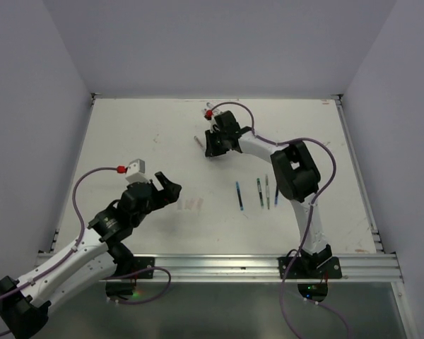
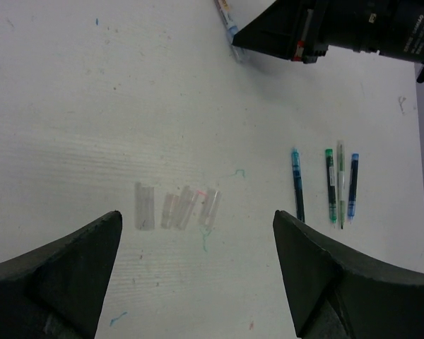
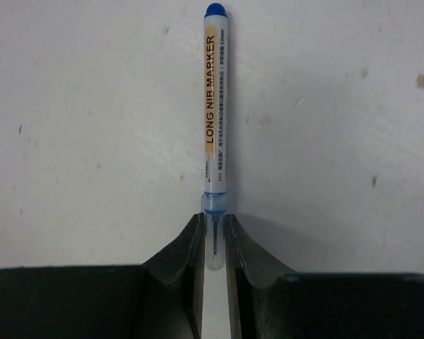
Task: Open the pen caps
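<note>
A white marker pen [image 3: 215, 106] with a blue end lies on the table, pointing away from my right gripper [image 3: 214, 236]. That gripper is shut on the pen's clear cap [image 3: 214, 247], which covers the blue nib. From above, the right gripper [image 1: 210, 145] is low on the table at mid-back, and the pen [image 1: 197, 140] sticks out to its left. My left gripper [image 2: 196, 219] hangs open above several loose clear pen caps [image 2: 177, 210] and holds nothing. In the top view the left gripper [image 1: 162, 187] is left of centre.
Several uncapped pens [image 2: 330, 185] lie side by side to the right of the left gripper, seen from above as pens [image 1: 260, 191] in front of the right arm [image 1: 297, 173]. Ink marks [image 2: 205, 240] dot the white table. Walls rise behind and at both sides.
</note>
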`<state>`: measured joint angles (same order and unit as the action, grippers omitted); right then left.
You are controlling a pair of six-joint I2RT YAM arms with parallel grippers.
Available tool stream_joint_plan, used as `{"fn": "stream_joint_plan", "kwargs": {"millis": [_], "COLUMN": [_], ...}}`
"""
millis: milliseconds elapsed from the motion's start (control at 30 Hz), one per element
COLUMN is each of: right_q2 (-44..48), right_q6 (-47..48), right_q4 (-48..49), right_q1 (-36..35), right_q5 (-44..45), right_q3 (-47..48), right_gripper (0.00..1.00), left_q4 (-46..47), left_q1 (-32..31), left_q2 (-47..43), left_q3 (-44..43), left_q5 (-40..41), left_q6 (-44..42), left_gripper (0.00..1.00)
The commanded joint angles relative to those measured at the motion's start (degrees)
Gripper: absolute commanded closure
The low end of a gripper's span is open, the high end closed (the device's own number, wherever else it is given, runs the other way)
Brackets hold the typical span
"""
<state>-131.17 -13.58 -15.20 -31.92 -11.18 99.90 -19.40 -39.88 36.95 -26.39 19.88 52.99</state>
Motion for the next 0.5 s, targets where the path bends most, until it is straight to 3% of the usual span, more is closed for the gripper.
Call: {"fn": "stream_joint_plan", "kwargs": {"millis": [0,200,467], "right_q2": [10.0,26.1,44.3], "right_q6": [-3.6,-7.9,-9.4], "right_q4": [7.1,14.9,16.3], "right_q1": [-0.2,-1.4,-5.8], "right_q5": [-4.3,-7.9,-8.2], "right_q3": [-8.1,-29.8,-45.6], "right_gripper": [1.0,1.0,1.0], "left_q4": [3.6,8.5,13.8], "left_q1": [0.3,0.3,0.3], "left_q2": [-0.4,6.2,15.3], "left_q3": [0.6,-1.3,-4.5], "left_q5": [-1.2,-4.8,-8.5], "left_q6": [2.4,4.0,5.2], "left_gripper": [0.11,0.12,0.13]}}
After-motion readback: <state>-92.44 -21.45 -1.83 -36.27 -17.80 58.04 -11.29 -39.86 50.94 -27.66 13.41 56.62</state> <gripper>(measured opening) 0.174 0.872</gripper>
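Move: The left gripper, open and empty, is where the held marker is being taken; it lies about 22 cm back from the right hand, 12 cm to its left and 11 cm higher. The loose blue pen lies some 17 cm back and 11 cm right of the right hand. From the left hand, the marker's middle is about 26 cm ahead, 9 cm right and 12 cm below; the clear caps are 4 cm ahead, 6 cm right, 12 cm down. Keep the right fingers shut on the marker's clear cap and draw the marker back about 15 cm towards the left gripper, soon climbing too, some 8 cm in all, and drifting a little right while the hand's left side rolls up. Meanwhile ease the left gripper, still open, about 4 cm right, then down a little, tipping slightly downward. ##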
